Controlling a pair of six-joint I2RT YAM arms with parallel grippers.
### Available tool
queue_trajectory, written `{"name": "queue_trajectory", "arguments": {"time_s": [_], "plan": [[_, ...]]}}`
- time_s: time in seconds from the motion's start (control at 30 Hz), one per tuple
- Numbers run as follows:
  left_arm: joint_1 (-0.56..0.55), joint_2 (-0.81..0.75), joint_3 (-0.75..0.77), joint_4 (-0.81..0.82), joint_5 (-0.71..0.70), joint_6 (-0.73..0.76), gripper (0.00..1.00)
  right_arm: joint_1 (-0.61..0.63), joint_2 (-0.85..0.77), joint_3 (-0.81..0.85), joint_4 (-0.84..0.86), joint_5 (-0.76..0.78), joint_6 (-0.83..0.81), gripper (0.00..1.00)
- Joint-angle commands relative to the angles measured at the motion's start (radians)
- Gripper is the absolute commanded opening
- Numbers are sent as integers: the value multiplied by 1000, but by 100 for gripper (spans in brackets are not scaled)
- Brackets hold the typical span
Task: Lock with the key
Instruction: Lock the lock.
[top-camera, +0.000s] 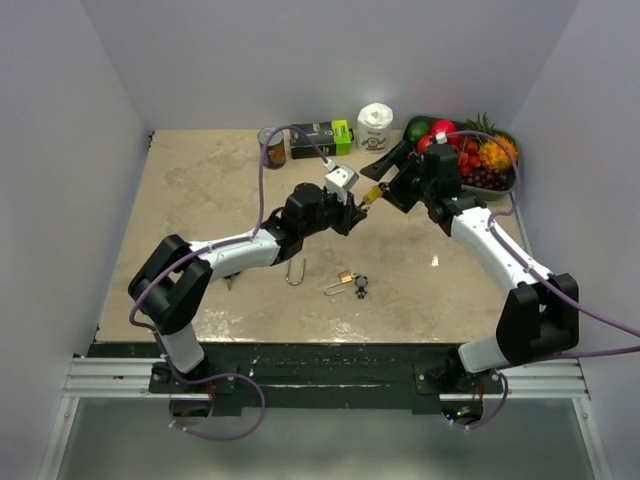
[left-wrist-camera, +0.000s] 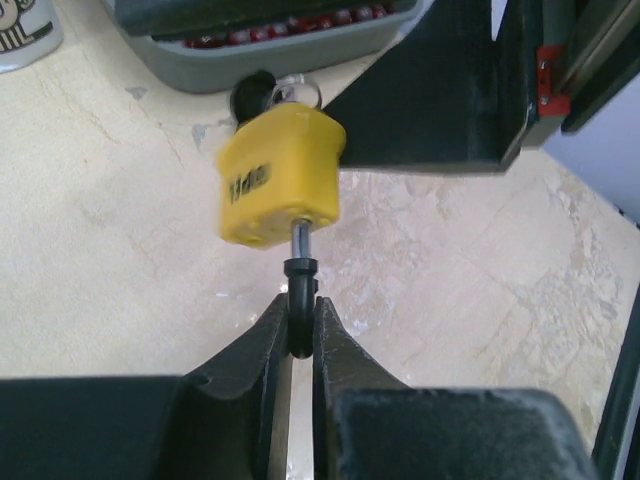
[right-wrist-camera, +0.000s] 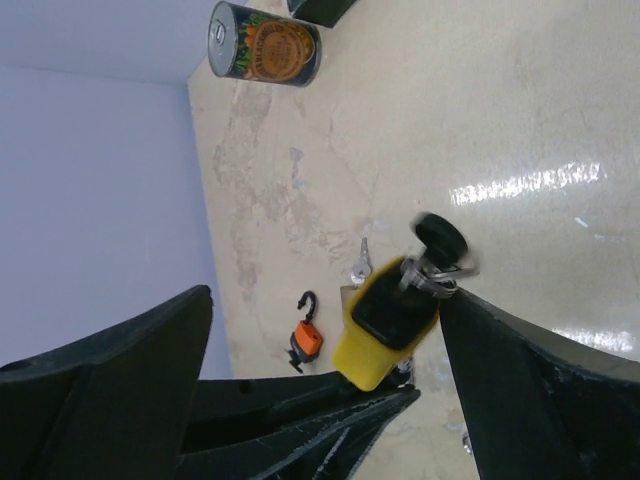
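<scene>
A yellow padlock (left-wrist-camera: 280, 178) hangs in the air above the table, seen too in the right wrist view (right-wrist-camera: 385, 322) and from above (top-camera: 372, 194). My left gripper (left-wrist-camera: 300, 322) is shut on its black shackle (left-wrist-camera: 300, 290), with the lock body pointing away from me. A black-headed key (right-wrist-camera: 440, 240) on a metal ring sticks out of the lock's far end. My right gripper (right-wrist-camera: 325, 300) stands wide open around that end. One of its fingers (right-wrist-camera: 540, 390) is right beside the key ring; I cannot tell whether it touches. From above, the two grippers meet mid-table (top-camera: 352, 208).
On the table below lie an orange padlock (right-wrist-camera: 307, 340), a loose key (right-wrist-camera: 360, 265), a small brass padlock (top-camera: 345, 278) and a silver shackle (top-camera: 295, 272). At the back stand a can (top-camera: 272, 148), a green box (top-camera: 322, 138), a white jar (top-camera: 375, 128) and a fruit tray (top-camera: 500, 190).
</scene>
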Motion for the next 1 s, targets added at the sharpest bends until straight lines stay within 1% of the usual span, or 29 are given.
{"name": "queue_trajectory", "arguments": {"time_s": [0.0,0.03,0.07,0.1,0.13,0.17,0.2,0.23,0.27,0.3,0.33,0.37,0.4,0.43,0.47,0.5,0.53,0.57,0.63,0.67,0.7,0.77,0.8,0.97], "plan": [[45,-127,-10,8,149,65,0,-44,-39,64,107,-59,-191,99],[76,-141,-13,-7,183,66,0,-56,-50,67,121,-112,-226,99],[93,-153,-16,-21,256,71,0,-84,-57,75,130,-148,-265,99],[125,-177,-22,-58,292,84,0,-99,-62,87,141,-180,-346,99],[143,-190,-20,-84,330,98,0,-115,-71,93,142,-262,-386,99],[157,-201,-13,-113,399,115,0,-145,-79,95,150,-313,-424,99],[189,-223,-8,-168,441,152,0,-159,-83,92,176,-364,-499,99],[203,-234,-2,-200,479,173,0,-170,-86,89,185,-436,-536,99],[217,-244,13,-234,554,195,0,-182,-88,90,188,-572,-581,99],[240,-259,22,-306,589,242,0,-182,-90,104,160,-640,-700,99],[249,-265,33,-344,622,268,0,-184,-91,116,99,-688,-772,99],[257,-273,53,-384,666,282,0,-182,-97,128,46,-767,-843,99],[266,-285,61,-453,685,361,0,-184,-103,150,-53,-795,-969,99],[268,-293,68,-502,702,391,0,-182,-109,161,-113,-823,-1033,99],[269,-300,84,-567,723,443,0,-184,-117,173,-184,-882,-1132,99],[269,-303,90,-595,732,466,0,-182,-117,205,-359,-907,-1329,99],[269,-305,96,-622,743,488,0,-173,-114,219,-440,-924,-1415,99],[269,-308,108,-662,763,521,0,-164,-111,240,-574,-929,-1560,99],[269,-314,107,-670,784,525,0,-129,-100,262,-714,-915,-1725,99],[269,-317,105,-667,791,523,0,-110,-93,274,-814,-903,-1856,99],[269,-319,104,-661,800,519,0,-92,-90,276,-853,-866,-1909,99],[269,-325,98,-643,820,503,0,-48,-90,265,-893,-843,-1993,99],[269,-326,96,-638,823,502,0,-35,-97,259,-885,-834,-1998,99],[265,-340,98,-630,863,490,0,11,-102,213,-754,-831,-1924,95]]}}
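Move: Just beyond the left fingertips, about 3 cm ahead and 4 cm to their right, the yellow padlock sits on its gripped shackle; it is some 2 cm back and 1 cm left of the right hand, slightly lower. From the left hand, the small brass padlock lies roughly 8 cm back, 2 cm left, and the grey figure 10 cm back, 2 cm right, both 17 cm down. Backing its already open fingers clear of the yellow padlock, the right hand rises about 8 cm, then comes back some 15 cm while sinking partway and swinging strongly counter-clockwise until its fingers point left towards the key end. The left hand keeps its pinch on the shackle and carries the padlock left, rising slightly, then back, turning about 30 degrees clockwise. ##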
